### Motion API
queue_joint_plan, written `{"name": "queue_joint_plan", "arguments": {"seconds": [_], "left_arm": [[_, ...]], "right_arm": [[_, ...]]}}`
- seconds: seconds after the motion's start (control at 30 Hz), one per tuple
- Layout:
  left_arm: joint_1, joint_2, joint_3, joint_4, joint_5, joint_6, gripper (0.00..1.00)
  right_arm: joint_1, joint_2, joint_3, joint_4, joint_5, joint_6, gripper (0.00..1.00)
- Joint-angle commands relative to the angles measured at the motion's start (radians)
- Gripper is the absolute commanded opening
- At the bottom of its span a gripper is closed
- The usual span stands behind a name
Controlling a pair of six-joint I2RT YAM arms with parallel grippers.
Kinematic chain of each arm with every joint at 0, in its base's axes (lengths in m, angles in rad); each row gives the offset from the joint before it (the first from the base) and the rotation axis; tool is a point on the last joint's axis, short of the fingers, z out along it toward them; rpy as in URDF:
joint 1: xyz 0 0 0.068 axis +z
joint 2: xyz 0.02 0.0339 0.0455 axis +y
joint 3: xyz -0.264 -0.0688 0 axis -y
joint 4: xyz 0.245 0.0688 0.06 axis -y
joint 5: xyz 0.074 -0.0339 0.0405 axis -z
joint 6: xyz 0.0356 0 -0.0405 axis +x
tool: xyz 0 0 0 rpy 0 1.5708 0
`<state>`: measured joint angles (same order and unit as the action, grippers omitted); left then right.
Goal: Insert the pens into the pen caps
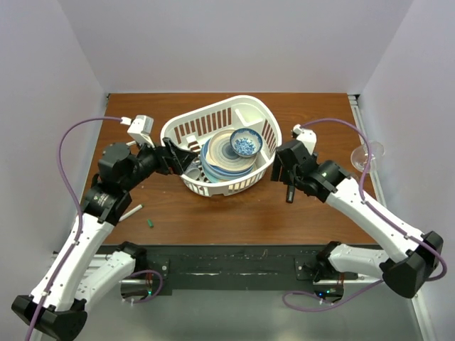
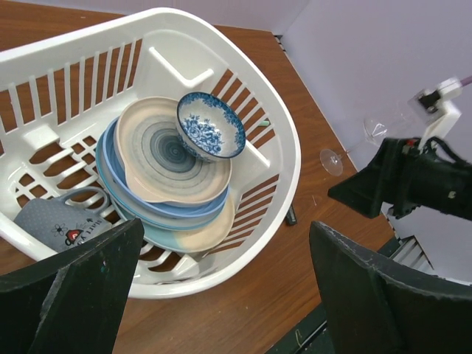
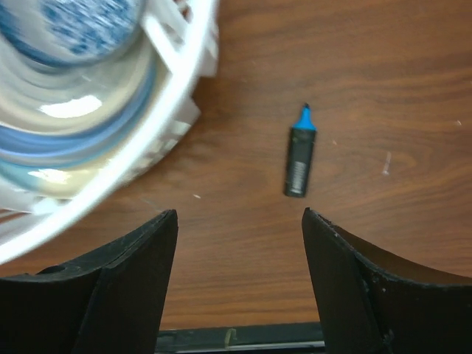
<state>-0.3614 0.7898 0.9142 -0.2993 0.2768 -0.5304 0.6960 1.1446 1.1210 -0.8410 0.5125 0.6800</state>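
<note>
A short black marker (image 3: 300,164) with a bright blue tip lies flat on the brown table, just right of the white basket (image 3: 171,110). It also shows in the top view as the marker (image 1: 290,192). My right gripper (image 3: 240,247) hovers open above the table, the marker a little ahead of its fingers, nothing between them. A thin white pen (image 1: 131,212) and a tiny green pen cap (image 1: 151,223) lie near the left arm, front left. My left gripper (image 2: 228,269) stands wide open at the basket's (image 1: 186,186) left side, empty.
The basket holds stacked plates (image 2: 166,166), a blue patterned bowl (image 2: 210,125) and a grey mug (image 2: 63,221). A wine glass (image 1: 367,153) stands at the table's right edge. Purple walls enclose the table on three sides.
</note>
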Motion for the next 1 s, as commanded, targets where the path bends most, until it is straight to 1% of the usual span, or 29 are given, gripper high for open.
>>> {"name": "queue_joint_plan", "arguments": {"seconds": [0.0,0.03,0.07,0.1,0.17,0.2,0.27,0.43,0.67,0.83,0.97], "left_arm": [[0.003,-0.023,0.061,-0.041,-0.04,0.036,1.0],[0.002,-0.03,0.06,-0.043,-0.047,0.041,1.0],[0.002,-0.035,0.06,-0.047,-0.051,0.041,1.0],[0.002,-0.04,0.058,-0.047,-0.054,0.041,1.0],[0.002,-0.047,0.055,-0.044,-0.053,0.041,1.0],[0.002,-0.049,0.057,-0.043,-0.05,0.041,1.0],[0.002,-0.047,0.066,-0.049,-0.047,0.044,1.0],[0.002,-0.041,0.091,-0.066,-0.05,0.055,0.99],[0.002,-0.054,0.094,-0.07,-0.056,0.056,0.99],[0.002,-0.055,0.12,-0.075,-0.028,0.04,0.99],[0.002,-0.066,0.132,-0.078,-0.045,0.041,0.99]], "right_arm": [[-0.122,-0.045,-0.125,0.011,-0.067,0.016,0.65],[-0.153,-0.049,-0.182,0.051,-0.115,0.015,0.64],[-0.203,-0.052,-0.205,0.071,-0.132,0.013,0.61],[-0.223,-0.054,-0.237,0.088,-0.14,0.012,0.6],[-0.248,-0.04,-0.256,0.129,-0.125,-0.002,0.58],[-0.256,-0.013,-0.262,0.14,-0.121,-0.005,0.55],[-0.268,0.012,-0.273,0.18,-0.124,-0.011,0.53],[-0.282,0.067,-0.334,0.299,-0.14,0.004,0.5],[-0.285,0.148,-0.357,0.353,-0.149,0.0,0.48],[-0.288,0.182,-0.391,0.391,-0.147,0.003,0.47],[-0.286,0.214,-0.418,0.436,-0.161,0.004,0.46]]}}
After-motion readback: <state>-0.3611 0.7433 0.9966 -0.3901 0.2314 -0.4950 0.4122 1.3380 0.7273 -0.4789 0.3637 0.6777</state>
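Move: Below and ahead of the right hand lies the uncapped black pen with the blue tip, roughly 5 cm farther out, 5 cm to the right and 18 cm down. The white basket's middle is about 16 cm ahead and 16 cm left of that hand, its blue-patterned bowl some 15 cm ahead and 9 cm left, both around 12 cm lower. From the left hand the pen is about 6 cm ahead, 30 cm right and 29 cm down. Sinking about 16 cm, the right hand heads for the black pen: first a quick slant down and some 7 cm to the right, away from the basket, then almost straight down while easing forward. The fingers tip about 15 degrees steeper, the wrist turns slightly clockwise and the gap narrows to about half open, over the pen's butt end. The empty left hand, wide open, rises some 3 cm. ##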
